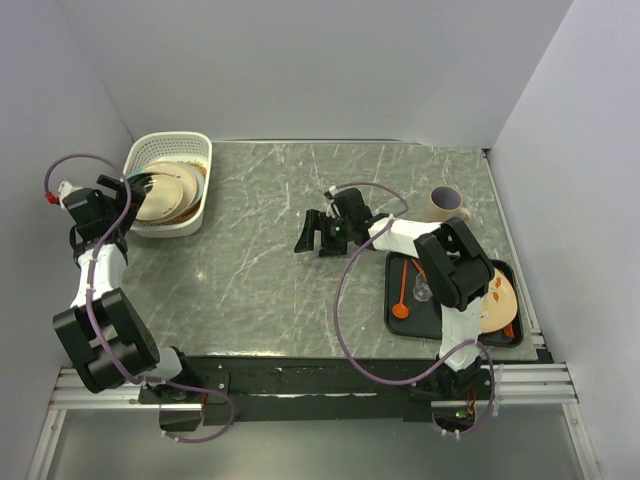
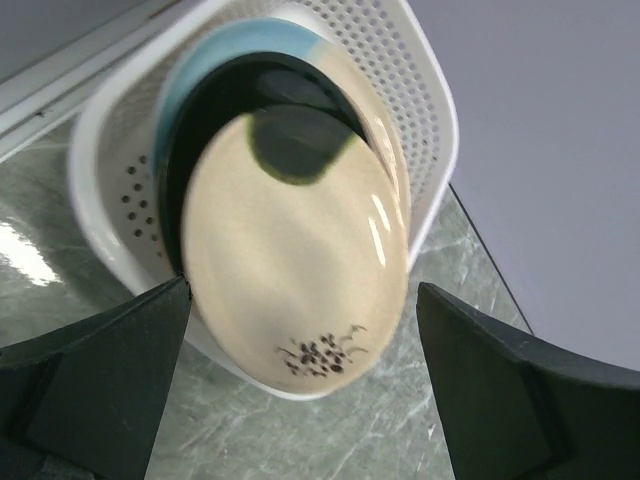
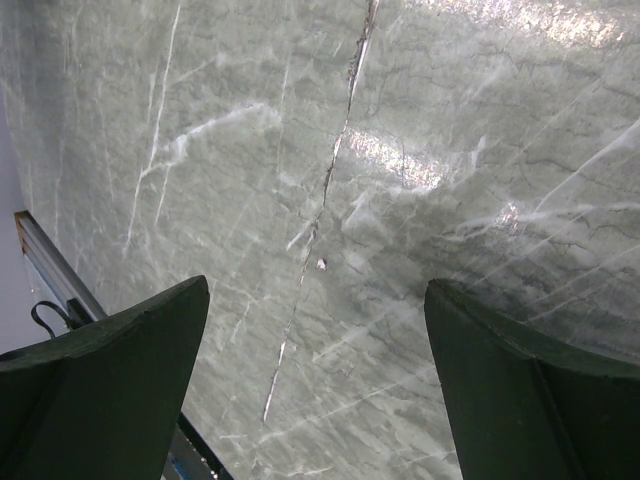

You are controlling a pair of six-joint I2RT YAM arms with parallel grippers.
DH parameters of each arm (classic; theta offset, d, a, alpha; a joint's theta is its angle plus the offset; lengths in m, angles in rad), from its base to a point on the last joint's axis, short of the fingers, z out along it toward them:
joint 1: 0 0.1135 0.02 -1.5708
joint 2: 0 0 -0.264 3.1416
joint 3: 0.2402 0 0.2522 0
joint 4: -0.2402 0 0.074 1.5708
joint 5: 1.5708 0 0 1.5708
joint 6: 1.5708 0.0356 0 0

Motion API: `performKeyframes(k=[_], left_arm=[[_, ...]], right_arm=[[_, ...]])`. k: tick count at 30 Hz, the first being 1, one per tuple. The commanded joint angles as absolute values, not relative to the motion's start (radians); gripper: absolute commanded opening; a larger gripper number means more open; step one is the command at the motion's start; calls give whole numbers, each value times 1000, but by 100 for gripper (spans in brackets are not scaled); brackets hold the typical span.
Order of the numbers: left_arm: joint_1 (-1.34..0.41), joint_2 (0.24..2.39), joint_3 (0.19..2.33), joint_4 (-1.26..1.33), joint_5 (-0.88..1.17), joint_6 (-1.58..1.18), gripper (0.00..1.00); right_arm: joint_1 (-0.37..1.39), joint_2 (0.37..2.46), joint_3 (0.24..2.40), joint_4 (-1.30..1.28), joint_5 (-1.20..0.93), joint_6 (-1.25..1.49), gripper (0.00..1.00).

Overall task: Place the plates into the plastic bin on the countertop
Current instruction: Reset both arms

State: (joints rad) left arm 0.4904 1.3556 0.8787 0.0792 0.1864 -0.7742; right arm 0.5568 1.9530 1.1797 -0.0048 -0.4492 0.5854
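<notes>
The white lattice plastic bin (image 1: 196, 150) stands at the far left of the countertop (image 1: 270, 280). It holds several stacked plates. In the left wrist view the bin (image 2: 430, 120) holds a blue-and-cream plate (image 2: 220, 50), a dark plate (image 2: 250, 85) and, on top, a cream plate with a dark sprig (image 2: 290, 260) that leans tilted over the near rim. My left gripper (image 1: 133, 190) (image 2: 302, 330) is open and empty just in front of this plate. My right gripper (image 1: 312, 232) (image 3: 315, 300) is open and empty over bare countertop (image 3: 330, 150). Another cream plate with orange marks (image 1: 500, 298) lies on the tray at the right.
A flat black tray (image 1: 400, 300) at the right holds an orange spoon (image 1: 402, 290) and a clear item beside the plate, partly hidden by my right arm. A tan mug (image 1: 445, 205) stands behind the tray. Grey walls close in the back and both sides.
</notes>
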Motion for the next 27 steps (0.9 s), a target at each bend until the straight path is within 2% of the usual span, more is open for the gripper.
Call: performKeyframes(k=[1, 13, 27], left_arm=[[431, 1266, 913, 81, 187, -703, 99], [105, 1239, 994, -63, 43, -529, 99], [-270, 1289, 939, -57, -147, -463, 99]], right_arm=[[563, 1930, 1212, -14, -423, 569, 95], [561, 1807, 1171, -71, -305, 534, 96], [561, 1419, 922, -112, -28, 519, 96]])
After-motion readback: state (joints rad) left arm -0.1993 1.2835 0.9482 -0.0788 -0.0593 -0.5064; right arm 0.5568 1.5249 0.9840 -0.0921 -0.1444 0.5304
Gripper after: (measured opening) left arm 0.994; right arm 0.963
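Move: The plastic bin's middle lies about 8 cm to the left hand's right, 4 cm ahead and some 13 cm below; its top cream plate is roughly 7 cm right, 2 cm ahead and 11 cm below. From the low right hand, the bin is about 33 cm left and 9 cm ahead. The mug stands some 29 cm right and 6 cm ahead of that hand; the tray's middle is 32 cm right, 14 cm back and slightly lower. Rightward over the plate-filled bin and past its right rim, the empty left hand sweeps quickly some 23 cm, arching up about 5 cm before sinking most of the way back, while turning clockwise and rolling left side up. After a slow start the right hand lifts clear of the counter and draws right towards the mug, its fingers tipping up; both grippers stay wide open. ##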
